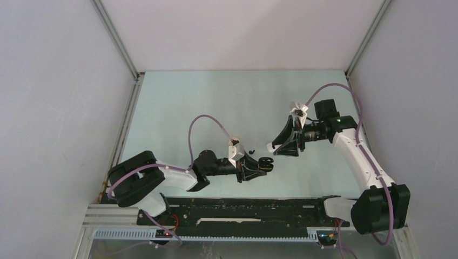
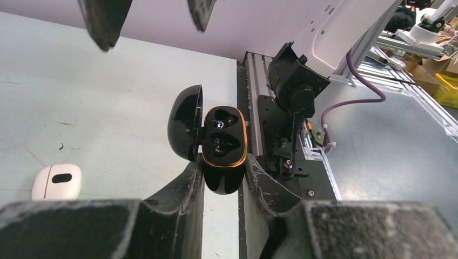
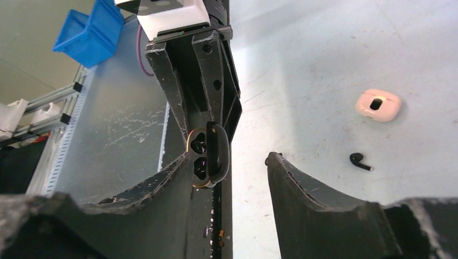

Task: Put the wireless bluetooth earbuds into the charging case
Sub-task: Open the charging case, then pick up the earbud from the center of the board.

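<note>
The charging case (image 2: 224,143) is glossy black with a gold rim, and its lid (image 2: 185,127) is swung open to the left. My left gripper (image 2: 224,167) is shut on its lower body and holds it above the table. Its two wells look dark, and I cannot tell what lies in them. In the right wrist view the same case (image 3: 209,151) hangs just past my right gripper (image 3: 232,162), which is open and holds nothing. One black earbud (image 3: 359,161) lies loose on the table to the right of the right finger. From above, the two grippers (image 1: 258,166) (image 1: 278,148) are close together.
A white pebble-shaped case (image 2: 56,181) sits shut on the table, and a different, pale pink case (image 3: 378,104) is seen in the right wrist view. The black base rail (image 1: 243,208) runs along the near edge. White walls enclose the pale table (image 1: 216,97).
</note>
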Controlling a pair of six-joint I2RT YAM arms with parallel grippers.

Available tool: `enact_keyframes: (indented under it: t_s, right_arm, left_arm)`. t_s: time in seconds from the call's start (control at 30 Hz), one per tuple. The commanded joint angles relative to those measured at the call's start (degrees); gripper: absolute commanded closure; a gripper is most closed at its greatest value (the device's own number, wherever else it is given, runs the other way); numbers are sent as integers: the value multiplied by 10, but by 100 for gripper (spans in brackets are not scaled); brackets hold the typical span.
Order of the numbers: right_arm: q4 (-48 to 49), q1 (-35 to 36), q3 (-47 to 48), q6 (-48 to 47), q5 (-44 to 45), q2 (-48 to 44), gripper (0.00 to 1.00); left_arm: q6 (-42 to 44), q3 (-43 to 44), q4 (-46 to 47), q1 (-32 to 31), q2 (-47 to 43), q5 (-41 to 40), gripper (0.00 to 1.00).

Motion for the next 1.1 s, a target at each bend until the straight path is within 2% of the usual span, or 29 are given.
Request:
enact_keyframes:
  t_s: [0.0,0.23,0.3,0.4,0.53,0.63,0.8,0.93,1.07]
  right_arm:
    - [-43,-17,25,-56,-17,-30,45]
    - [-2,-28,20,-47,89,-8,53]
    - [42,-21,7,-7,127,-6,58]
    - [150,20,-27,83,227,-10,63]
    - [234,102,-58,82,342,1,65]
    - [283,127,-56,72,359,42,67]
    - [309,135,9,57,387,165,70]
    - [320,142,72,38,428,261,70]
    - [265,157,159,13,464,336,70]
  left_arm:
    - [9,-15,-15,-1,-48,-18,100]
    - [35,-57,-125,-1,-170,-96,100]
    - [39,-75,-150,-1,-203,-121,100]
    - [46,-90,-185,1,-237,-169,100]
    - [46,-127,-167,7,-265,-200,100]
    - [42,-142,-161,9,-275,-204,100]
    - [19,-175,-134,9,-298,-208,100]
    - [12,-180,-158,9,-328,-208,100]
    - [19,-184,-186,9,-363,-212,100]
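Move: Out over the table from the right hand, the farther black earbud lies about 10 cm ahead, 7 cm left and 22 cm below. The white case is 13 cm ahead and 2 cm right on the table; the pink case is 14 cm ahead and 15 cm left. The opened black case, held up by the left hand, is 5 cm back, 3 cm left and 5 cm lower. From the left hand that earbud is 16 cm ahead, 5 cm left, 17 cm down. Leaving the opened black case, the empty right hand backs off slightly to its right, then sweeps down about 16 cm and forward 14 cm towards the farther black earbud, tipping its fingers downward some 35 degrees and narrowing them by about half. The left hand keeps its grip and carries the open case about 9 cm left, turning it some 20 degrees counter-clockwise. ##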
